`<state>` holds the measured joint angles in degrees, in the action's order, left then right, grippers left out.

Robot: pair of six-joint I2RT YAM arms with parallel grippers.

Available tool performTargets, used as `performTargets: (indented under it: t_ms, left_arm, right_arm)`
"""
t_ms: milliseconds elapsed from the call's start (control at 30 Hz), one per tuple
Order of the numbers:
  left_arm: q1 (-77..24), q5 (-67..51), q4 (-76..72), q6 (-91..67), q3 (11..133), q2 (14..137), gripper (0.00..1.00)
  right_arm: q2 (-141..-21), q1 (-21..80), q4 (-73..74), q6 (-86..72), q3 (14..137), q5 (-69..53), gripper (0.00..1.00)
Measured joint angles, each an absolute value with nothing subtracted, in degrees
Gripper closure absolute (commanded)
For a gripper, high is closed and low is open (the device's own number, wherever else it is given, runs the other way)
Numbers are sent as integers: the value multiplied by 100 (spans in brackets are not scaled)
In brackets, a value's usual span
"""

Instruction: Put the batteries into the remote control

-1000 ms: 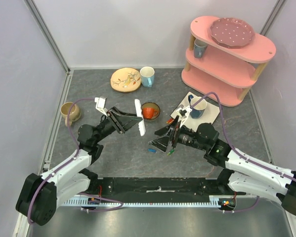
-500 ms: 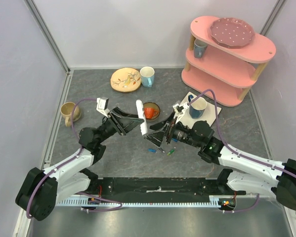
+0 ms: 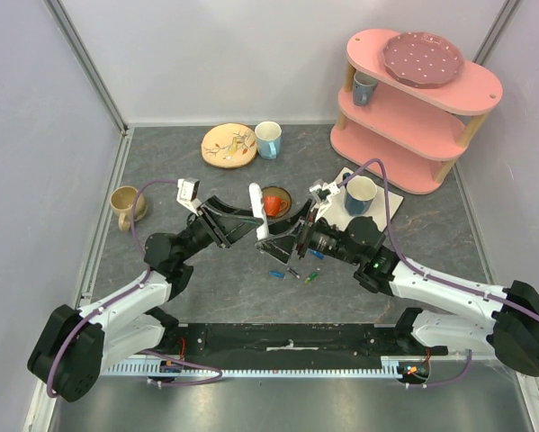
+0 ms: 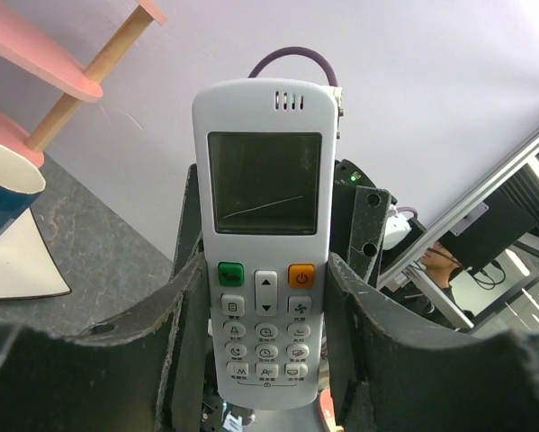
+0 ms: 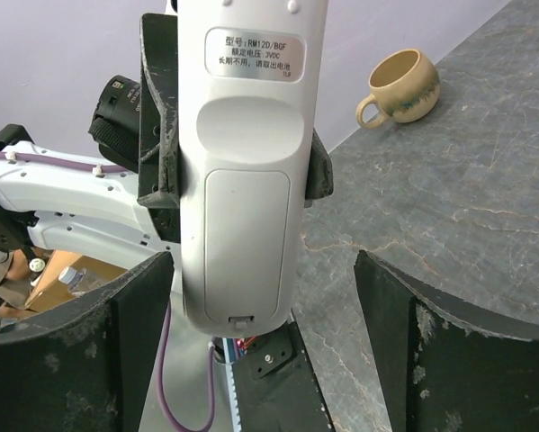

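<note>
The remote control (image 3: 258, 211) is a slim white bar, held up off the table with my left gripper (image 3: 247, 225) shut on its lower half. In the left wrist view its screen and buttons (image 4: 265, 243) face the camera between the black fingers (image 4: 152, 351). In the right wrist view its back (image 5: 247, 171) shows, the battery cover (image 5: 245, 243) closed. My right gripper (image 5: 262, 297) is open, its jaws standing wide on either side of the remote's lower end without touching it. Four batteries lie on the table below: two blue (image 3: 275, 273), one dark (image 3: 292, 270), one green (image 3: 312, 276).
A beige mug (image 3: 125, 205) stands at the left. A patterned plate (image 3: 229, 144) and a white-blue cup (image 3: 268, 139) are at the back. A red cup in a brown bowl (image 3: 273, 203) sits behind the remote. A blue mug (image 3: 360, 194) stands on a white board, beside the pink shelf (image 3: 417, 99).
My right arm has swung left and up from the batteries until its open jaws flank the remote. My left arm has held the remote nearly still.
</note>
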<state>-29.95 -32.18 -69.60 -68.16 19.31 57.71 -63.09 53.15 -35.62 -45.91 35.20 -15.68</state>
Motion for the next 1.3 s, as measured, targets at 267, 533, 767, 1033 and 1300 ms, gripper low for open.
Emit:
performTargets:
  t_ms: [267,533,767,1033,1300]
  left_arm:
    - [-3039,-3216,-6963,-6816,1931,5769,98]
    - [-3041,-3188,-6949,-6812,1859,5736,31]
    - [-2982,-3024,-6165,-6713,1868,5312,1]
    - [-2707,-2528,-3632,-5815,2585,4471,1]
    - [-3229,-1354,-1284,-4770,3747,4582,1]
  right_arm:
    - [-6427,5315,-3726,-4648,3522,-1704,32]
    - [-6479,5323,-3769,-4700,3559,-1962,63]
    - [-6110,5325,-2980,-4268,3616,-2003,67]
    - [-5583,5360,-626,-3131,4473,-1188,73]
    - [-5852,5684,1350,-2274,5135,600,73]
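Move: The remote control stands between the two hands, keypad towards the left hand, tilted with its screen end forward and up. The left hand still grips its lower half, so its middle is about 2 cm ahead, 1 cm right and 2 cm above. From the open right hand its middle is roughly 4 cm ahead, 2 cm left and 4 cm up. Far below the right hand, some 27 cm, the nearest blue battery lies 3 cm ahead and 1 cm right, the silver battery 3 cm ahead and 6 cm right; the bowl is 26 cm ahead, level sideways. Inching back, the right hand closes on the remote's battery-cover end while the left hand keeps its grip. Then the left fingers open wide and that hand draws off forward and a little left, about 5 cm. The right hand carries the remote right, down and forward, its fingers tipping down and swinging forward by some 40 degrees. ##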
